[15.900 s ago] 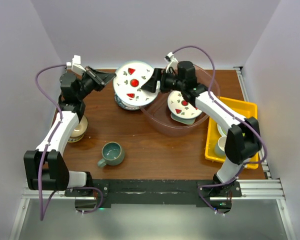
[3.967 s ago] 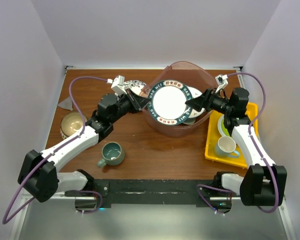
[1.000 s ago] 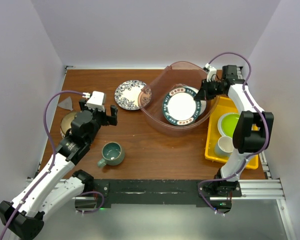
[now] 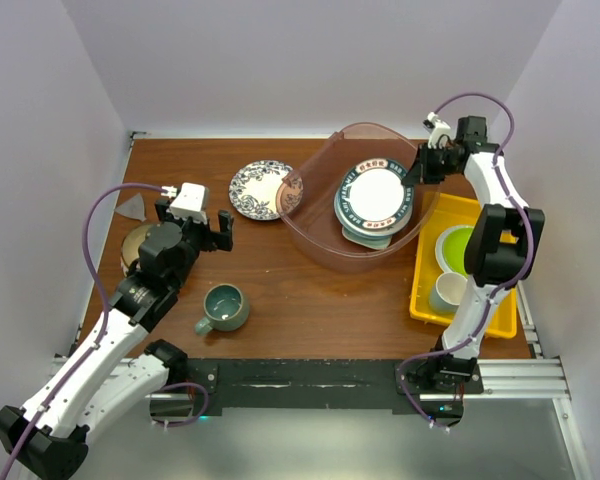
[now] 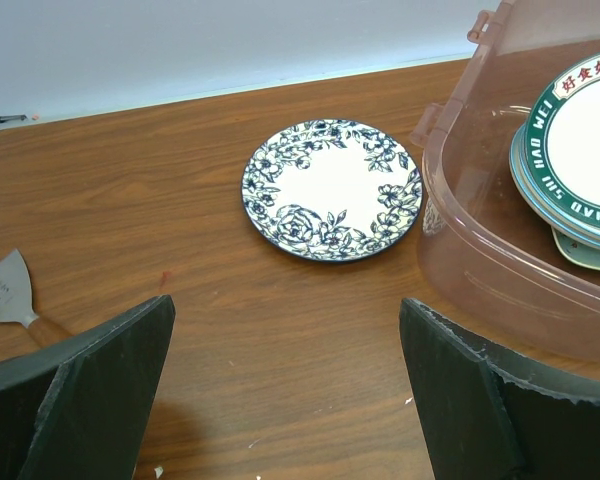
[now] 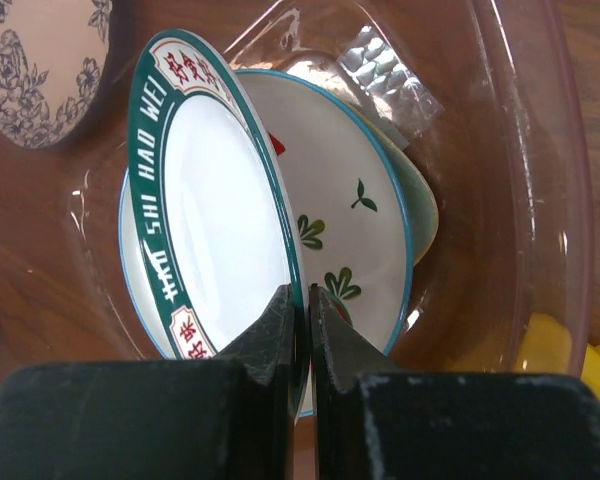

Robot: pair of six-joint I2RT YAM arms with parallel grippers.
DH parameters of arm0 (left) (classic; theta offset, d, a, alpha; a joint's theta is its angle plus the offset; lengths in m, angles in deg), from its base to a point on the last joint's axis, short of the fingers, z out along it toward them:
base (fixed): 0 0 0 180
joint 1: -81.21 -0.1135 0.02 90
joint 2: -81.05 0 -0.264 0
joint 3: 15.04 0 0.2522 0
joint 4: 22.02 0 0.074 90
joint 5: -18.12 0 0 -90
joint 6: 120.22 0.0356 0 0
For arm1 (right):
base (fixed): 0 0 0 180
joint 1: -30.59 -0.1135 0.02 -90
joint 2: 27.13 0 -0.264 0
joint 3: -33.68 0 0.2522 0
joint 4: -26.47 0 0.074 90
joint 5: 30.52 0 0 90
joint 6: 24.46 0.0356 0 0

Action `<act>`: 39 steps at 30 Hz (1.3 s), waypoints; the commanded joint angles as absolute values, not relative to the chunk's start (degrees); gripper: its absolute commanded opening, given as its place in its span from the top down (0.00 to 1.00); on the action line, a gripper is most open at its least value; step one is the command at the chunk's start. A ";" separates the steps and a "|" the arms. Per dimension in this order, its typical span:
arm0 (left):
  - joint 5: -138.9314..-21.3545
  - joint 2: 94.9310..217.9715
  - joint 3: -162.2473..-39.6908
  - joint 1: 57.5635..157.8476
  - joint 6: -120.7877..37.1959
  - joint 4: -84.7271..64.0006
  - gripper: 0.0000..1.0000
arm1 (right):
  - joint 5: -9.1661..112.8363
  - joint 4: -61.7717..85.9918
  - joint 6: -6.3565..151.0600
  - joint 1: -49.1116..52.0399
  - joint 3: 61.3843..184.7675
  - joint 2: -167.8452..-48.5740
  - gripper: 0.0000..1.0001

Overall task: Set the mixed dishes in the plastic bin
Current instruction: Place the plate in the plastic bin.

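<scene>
My right gripper [image 6: 302,300] is shut on the rim of a white plate with a green lettered border [image 6: 220,210], holding it tilted inside the plastic bin [image 6: 540,150]. Below it lie a plate with red-green motifs [image 6: 350,220] and a mint dish [image 6: 425,200]. From above, this green-bordered plate [image 4: 377,195] sits over the stack in the bin [image 4: 315,235]. A blue-patterned plate [image 5: 332,190] lies on the table left of the bin [image 5: 500,270]. My left gripper [image 5: 285,380] hangs open and empty in front of it. A grey-teal mug [image 4: 223,307] stands near the front.
A yellow tray [image 4: 500,225] at the right holds a lime-green plate [image 4: 460,245] and a white mug [image 4: 442,292]. A bowl [image 4: 140,245] sits partly under my left arm. A scraper [image 5: 5,295] lies at the far left.
The right gripper has moved down and to the right, and now holds the green-bordered plate inside the bin. The left arm has moved lower and opened its gripper.
</scene>
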State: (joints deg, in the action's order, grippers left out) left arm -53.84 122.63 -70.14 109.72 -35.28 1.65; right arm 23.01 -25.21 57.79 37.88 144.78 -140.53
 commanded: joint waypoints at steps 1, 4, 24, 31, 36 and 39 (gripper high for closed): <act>-53.51 122.09 -69.84 109.24 -34.44 -1.05 0.00 | 25.63 -27.72 56.40 37.80 149.22 -141.47 0.93; -53.51 122.18 -69.84 109.16 -34.43 -1.05 0.00 | 27.12 -28.25 56.13 37.89 150.10 -142.88 0.89; -53.51 122.27 -69.76 108.89 -34.43 -1.05 0.00 | 34.07 -29.57 54.20 37.89 151.51 -144.90 0.49; -53.51 122.27 -69.76 108.80 -34.61 -1.14 0.00 | 35.39 -30.01 52.53 37.80 150.80 -142.71 0.34; -53.42 122.44 -69.67 108.80 -34.52 -1.23 0.00 | 36.10 -30.45 50.51 37.80 149.92 -140.43 0.23; -53.42 122.53 -69.58 108.80 -34.70 -1.14 0.00 | 36.71 -30.97 49.46 37.88 149.48 -138.76 0.19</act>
State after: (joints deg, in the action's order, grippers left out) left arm -53.84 122.65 -70.14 109.33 -35.28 1.65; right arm 31.95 -30.28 53.24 35.91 149.83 -144.01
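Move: The right hand still grips the far right rim of the green-rimmed plate. The plate stack in the plastic bin, where it is going, has its middle about 8 cm left, 6 cm back and 5 cm below this hand. The bin's right wall is some 5 cm right, about level; the yellow tray lies about 15 cm right, 22 cm back and 9 cm below. From the idle left hand the stack is roughly 16 cm ahead, 38 cm right and 18 cm below. The right hand eases down about 2 cm, at first with a centimetre forward, and lets the green-rimmed plate go onto the stack as its fingers open from nearly shut to about three quarters wide. It rolls some 10 degrees, its left side dipping, and late on drifts a centimetre right, the spreading outer finger seeming to push the bin's right wall outward; one finger ends over the plate and the other beside its right rim. ##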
